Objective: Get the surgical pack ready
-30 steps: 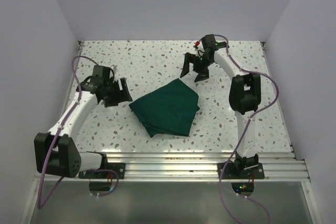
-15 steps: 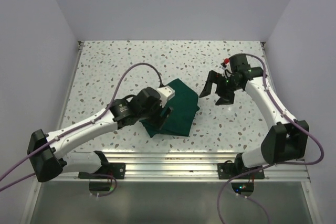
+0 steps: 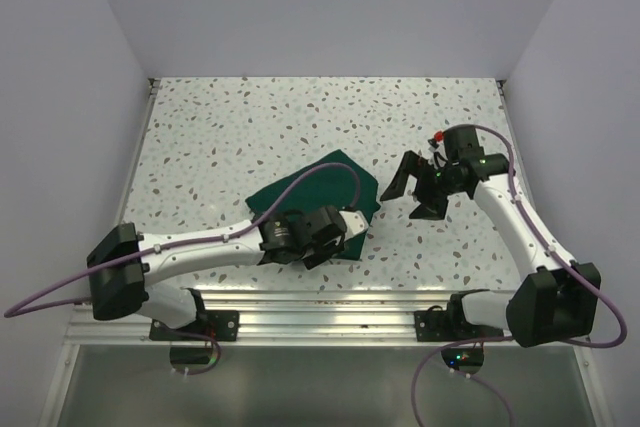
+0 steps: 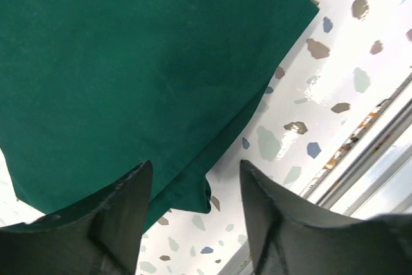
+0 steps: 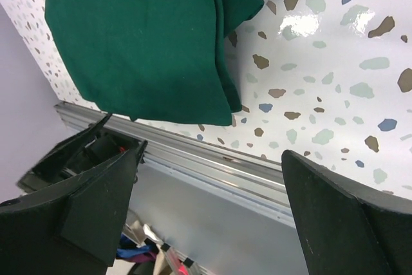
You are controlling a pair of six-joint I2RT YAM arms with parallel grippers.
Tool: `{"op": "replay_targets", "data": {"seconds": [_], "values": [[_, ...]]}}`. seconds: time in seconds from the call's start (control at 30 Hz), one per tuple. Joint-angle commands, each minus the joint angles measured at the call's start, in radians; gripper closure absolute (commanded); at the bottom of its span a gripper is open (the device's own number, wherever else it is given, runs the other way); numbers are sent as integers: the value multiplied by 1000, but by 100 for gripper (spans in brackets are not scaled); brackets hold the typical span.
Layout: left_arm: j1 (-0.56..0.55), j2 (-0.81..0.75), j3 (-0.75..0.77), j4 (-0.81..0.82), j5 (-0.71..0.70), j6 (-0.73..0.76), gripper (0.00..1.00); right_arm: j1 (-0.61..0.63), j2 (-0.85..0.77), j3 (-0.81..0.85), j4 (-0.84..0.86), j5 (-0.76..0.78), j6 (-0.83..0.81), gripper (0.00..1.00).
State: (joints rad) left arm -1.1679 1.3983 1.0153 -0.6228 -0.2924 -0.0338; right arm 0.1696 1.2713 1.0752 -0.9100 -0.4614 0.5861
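Observation:
The surgical pack shows as a folded dark green cloth bundle (image 3: 320, 182) lying mid-table; no tray, instruments or gauze are in view. My left gripper (image 3: 330, 243) hovers over the bundle's near edge and hides part of it. In the left wrist view the cloth (image 4: 129, 62) fills the upper left. Its near corner lies between the fingers of the left gripper (image 4: 194, 165), which stands open and grips nothing. My right gripper (image 3: 412, 187) hangs wide open just right of the bundle. In the right wrist view the cloth (image 5: 141, 37) lies beyond the empty right gripper (image 5: 212, 149).
The speckled white tabletop (image 3: 230, 127) is walled on the left, back and right. An aluminium rail (image 3: 330, 302) runs along the near edge, close to the cloth's near corner; the same rail (image 4: 380, 152) shows in the left wrist view.
My left arm swung from the table's left side over to the cloth's near edge, and its jaws narrowed a little. The right gripper came forward from the back to beside the cloth.

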Motion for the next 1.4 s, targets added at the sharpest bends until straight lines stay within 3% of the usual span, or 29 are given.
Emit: {"op": "replay_targets", "data": {"seconds": [0.0,0.07,0.5,0.7,1.1,1.27,1.37], "values": [[-15,57,-9,40,-77,17,41,-2,-41,-26,40,-31,49,1],[-18,77,-17,47,-94,8,45,-2,-52,-53,60,-42,70,1],[-21,122,-18,75,-168,-20,45,-1,-70,-130,112,-80,95,1],[-21,133,-4,123,-106,-6,37,-1,-64,-130,117,-89,93,1],[-19,136,-44,166,-125,-5,51,30,-95,-167,144,-97,162,1],[-12,140,-58,181,-123,-9,61,87,-113,-221,213,-100,260,4],[-9,148,-61,187,-122,-6,62,133,-105,-232,241,-85,294,4]]}}
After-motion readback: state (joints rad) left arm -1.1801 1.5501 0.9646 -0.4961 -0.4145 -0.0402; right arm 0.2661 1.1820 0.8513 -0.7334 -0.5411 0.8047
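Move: Under the left hand, some 2 cm ahead and 5 cm below, lies the near edge of the folded green cloth; the cloth's near-left corner is about 4 cm left and 1 cm ahead of the hand. The cloth's near-right corner is roughly 11 cm right of the left hand and 1 cm ahead. From the right hand that near-right corner is about 8 cm left, 7 cm back and 11 cm below; the cloth's right-hand corner is about 4 cm left, 7 cm ahead and again 11 cm down. Sinking about 4 cm early on, the left hand comes down onto the cloth's near edge, shifts slightly left and back again while easing a little forward, then narrows its fingers to pinch up the edge just right of the near-left corner. The right hand, fingers wide open, drifts back, pauses, then goes on back, left and down towards the near-right corner, some 5 cm in all. ##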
